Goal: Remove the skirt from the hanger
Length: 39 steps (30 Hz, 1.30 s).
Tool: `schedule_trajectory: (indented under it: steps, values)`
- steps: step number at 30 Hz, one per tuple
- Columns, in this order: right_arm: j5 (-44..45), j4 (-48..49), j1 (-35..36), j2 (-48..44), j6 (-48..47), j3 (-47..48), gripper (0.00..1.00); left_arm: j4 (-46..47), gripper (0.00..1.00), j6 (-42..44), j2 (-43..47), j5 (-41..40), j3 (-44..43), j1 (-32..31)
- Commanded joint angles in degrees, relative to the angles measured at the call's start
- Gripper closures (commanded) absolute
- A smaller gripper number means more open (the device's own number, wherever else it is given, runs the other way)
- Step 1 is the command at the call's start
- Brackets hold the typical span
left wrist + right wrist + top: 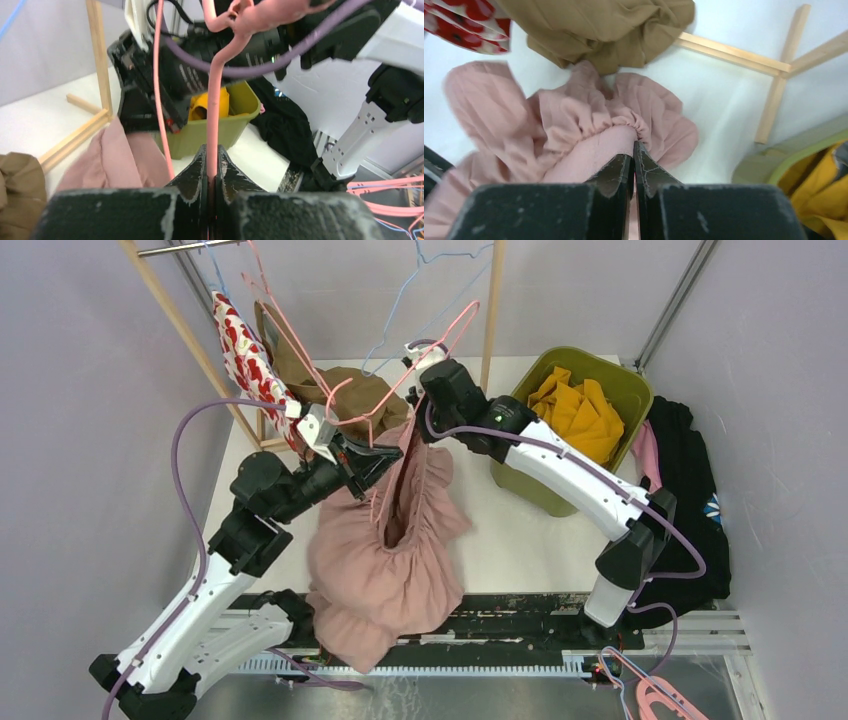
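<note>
A pink gathered skirt (385, 550) hangs over the table's middle, its lower part draped over the front edge. A pink wire hanger (400, 390) rises above it. My left gripper (385, 458) is shut on a bar of the hanger (214, 110), seen between its fingers (196, 172) in the left wrist view. My right gripper (418, 412) is shut on the skirt's elastic waistband (624, 131), held up above the rest of the skirt (524, 125).
A wooden rack (190, 340) at the back left holds a red-and-white garment (245, 355), a brown garment (345, 390) and empty hangers (420, 290). A green bin (625, 390) with yellow cloth (580, 410) stands at the right, black clothing (690, 490) beside it.
</note>
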<state>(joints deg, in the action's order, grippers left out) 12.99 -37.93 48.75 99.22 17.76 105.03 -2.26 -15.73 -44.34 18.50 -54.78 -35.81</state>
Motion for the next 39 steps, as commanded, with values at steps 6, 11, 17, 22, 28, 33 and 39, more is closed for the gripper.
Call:
schedule_trajectory:
  steps: [6,11,17,22,28,33,39]
  values:
    - [-0.09,-2.09,-2.48,-6.6,-2.63,2.97,0.92,-0.58,0.97,1.76,2.54,-5.82,2.0,0.13]
    - [2.42,-4.25,-2.59,-9.66,-4.32,2.75,0.92,-3.64,0.97,6.0,0.34,-4.02,-0.76,0.12]
    - [15.32,-5.31,-5.35,-8.98,-12.23,16.62,0.92,-10.75,0.97,7.5,-0.57,1.13,-0.44,0.12]
    - [20.57,-2.4,-11.81,-4.84,-17.35,30.92,0.92,-20.01,0.97,10.66,0.41,-4.7,-0.31,0.13]
    - [26.58,6.06,-23.18,-2.24,-23.49,35.57,0.9,-26.6,0.97,11.68,1.6,-7.28,-2.02,0.13]
    - [26.44,14.4,-30.5,-0.21,-23.72,35.92,0.9,-26.25,0.97,10.23,2.08,-7.63,-1.55,0.12]
    - [22.11,12.64,-37.04,8.01,-19.51,41.53,0.9,-26.8,0.97,9.34,1.18,-8.0,-2.06,0.13]
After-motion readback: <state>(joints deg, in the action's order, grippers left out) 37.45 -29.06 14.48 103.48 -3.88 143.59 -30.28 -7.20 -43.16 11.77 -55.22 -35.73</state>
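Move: The right hand, with the skirt's waistband pinched, is bound for the green bin: about 34 cm to its right, 9 cm farther out and 18 cm lower. The brown garment lies some 10 cm ahead and 8 cm left of this hand, 12 cm lower; the foot of the rack's post is 17 cm ahead and 14 cm right, 27 cm down. From the left hand, gripping the pink hanger, the waistband is about 8 cm ahead, 4 cm right and 10 cm lower. Keeping its pinch on the waistband, the right hand draws the skirt slowly rightwards off the hanger, then sweeps it fast right and up, ending farther out too, to above the green bin: some 35 cm right and nearly 30 up, swinging clockwise as its fingertips tip up. The left keeps its grip on the hanger, almost still at first, then sinks about 10 cm, fingertips tipping down. ##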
